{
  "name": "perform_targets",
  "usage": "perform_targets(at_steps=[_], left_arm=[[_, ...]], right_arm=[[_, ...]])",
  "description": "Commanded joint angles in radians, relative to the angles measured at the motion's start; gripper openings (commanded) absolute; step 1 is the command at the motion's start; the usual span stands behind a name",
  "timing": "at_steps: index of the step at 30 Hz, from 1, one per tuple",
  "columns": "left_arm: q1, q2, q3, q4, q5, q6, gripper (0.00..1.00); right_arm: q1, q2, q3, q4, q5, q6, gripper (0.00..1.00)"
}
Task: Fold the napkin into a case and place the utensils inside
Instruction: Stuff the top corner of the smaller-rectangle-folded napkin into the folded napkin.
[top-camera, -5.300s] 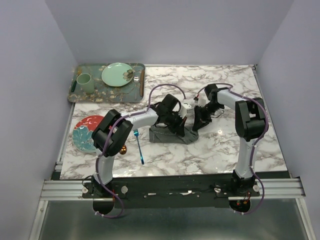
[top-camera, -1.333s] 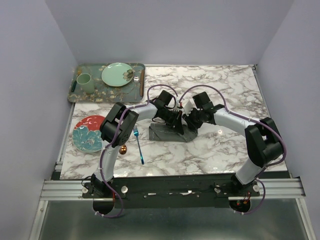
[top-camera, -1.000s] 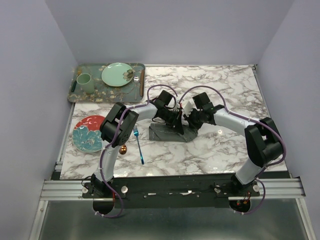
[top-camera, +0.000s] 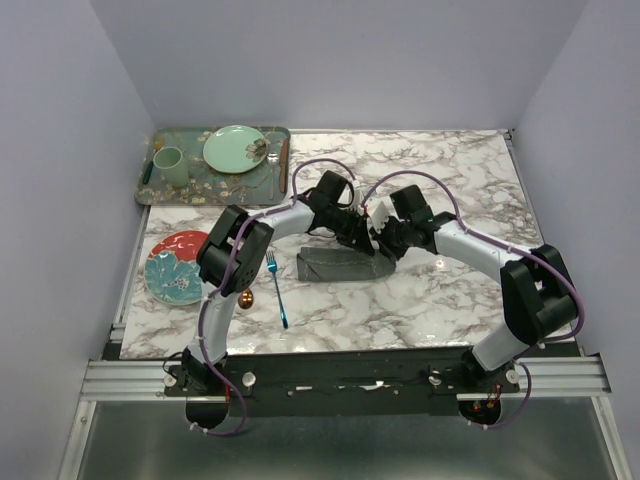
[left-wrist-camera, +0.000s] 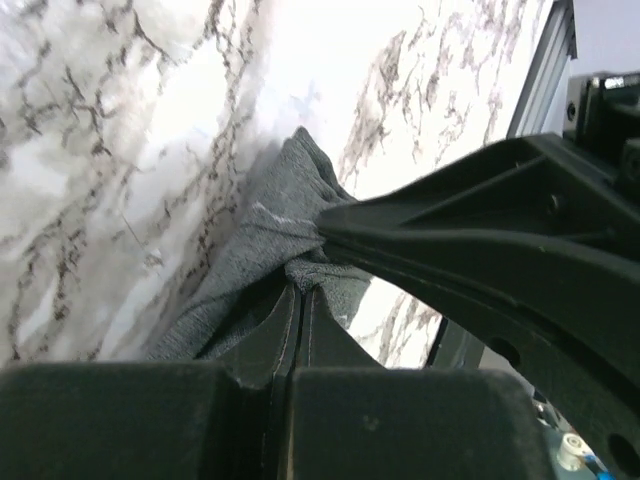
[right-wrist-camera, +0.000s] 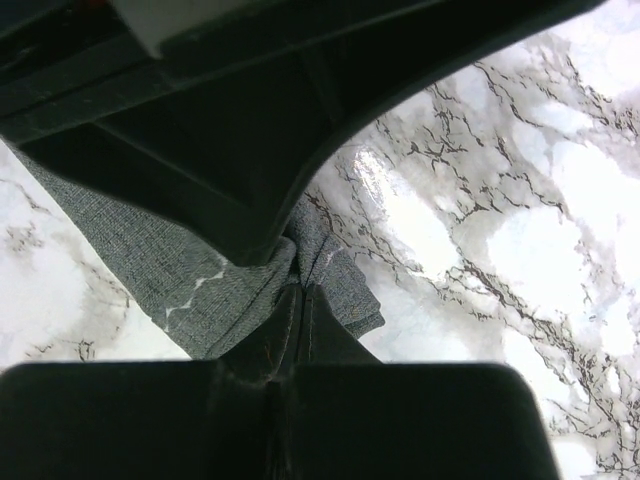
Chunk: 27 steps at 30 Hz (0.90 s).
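The dark grey napkin lies folded into a long band on the marble table, its right end lifted. Both grippers meet at that end. My left gripper is shut on a pinch of the cloth, fingertips together. My right gripper is shut on the same bunched end, tips closed, right beside the left one. The blue fork lies left of the napkin near the front. The copper spoon shows only its bowl beside the left arm.
A red and teal plate sits at the left edge. A patterned green tray at the back left holds a green cup, a pale green plate and a brown-handled utensil.
Both grippers have shifted a little away with the napkin's end. The cloth, bunched into a hump before, now lies lower and flatter.
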Motion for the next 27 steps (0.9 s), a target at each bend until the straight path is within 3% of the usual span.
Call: perform_targets(at_steps=[1,15,17,18,21,27], left_arm=[[-0.001,0.069,0.042,0.048,-0.048,0.008,0.0],[-0.004,0.125,0.093,-0.04,-0.108,0.057,0.0],[0.003,0.085,0.056,0.004,-0.077,0.056,0.14],[0.01,0.06,0.025,0.044,-0.068,0.022,0.26],[0.051,-0.061,-0.128,0.256,-0.063,-0.063,0.41],[0.103,-0.214,-0.297,0.46,-0.068,-0.257,0.45]], right_arm=[[0.007,0.021,0.019,0.012,0.004,0.036,0.01],[0.007,0.015,0.019,0.012,0.067,0.102,0.01],[0.007,0.014,0.015,0.013,0.084,0.112,0.0],[0.006,0.015,0.012,0.013,0.102,0.114,0.01],[0.006,0.012,-0.001,0.013,0.131,0.131,0.0],[0.004,0.015,-0.004,0.013,0.139,0.174,0.01]])
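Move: Just below the left hand's shut fingertips, about 3 cm down and 1 cm out, is the pocket in the folded napkin that the loose corner is being stuffed into. The napkin's middle is some 6 cm left, 3 cm back and 4 cm down; the fork is roughly 22 cm left, 9 cm back and 4 cm down. For the right hand, already pinching the napkin's right-end corner between its fingertips, the pocket is about 3 cm left, 3 cm ahead and 2 cm down. Poking down about 3 cm and slightly forward, the left hand's shut fingertips push the loose cloth into the pocket beside the right fingers, pause, then open almost halfway and come free, leaving leftward and up about 4 cm each way. The right hand keeps its pinch on the end corner, easing 1 cm right and turning some 10 degrees clockwise. ##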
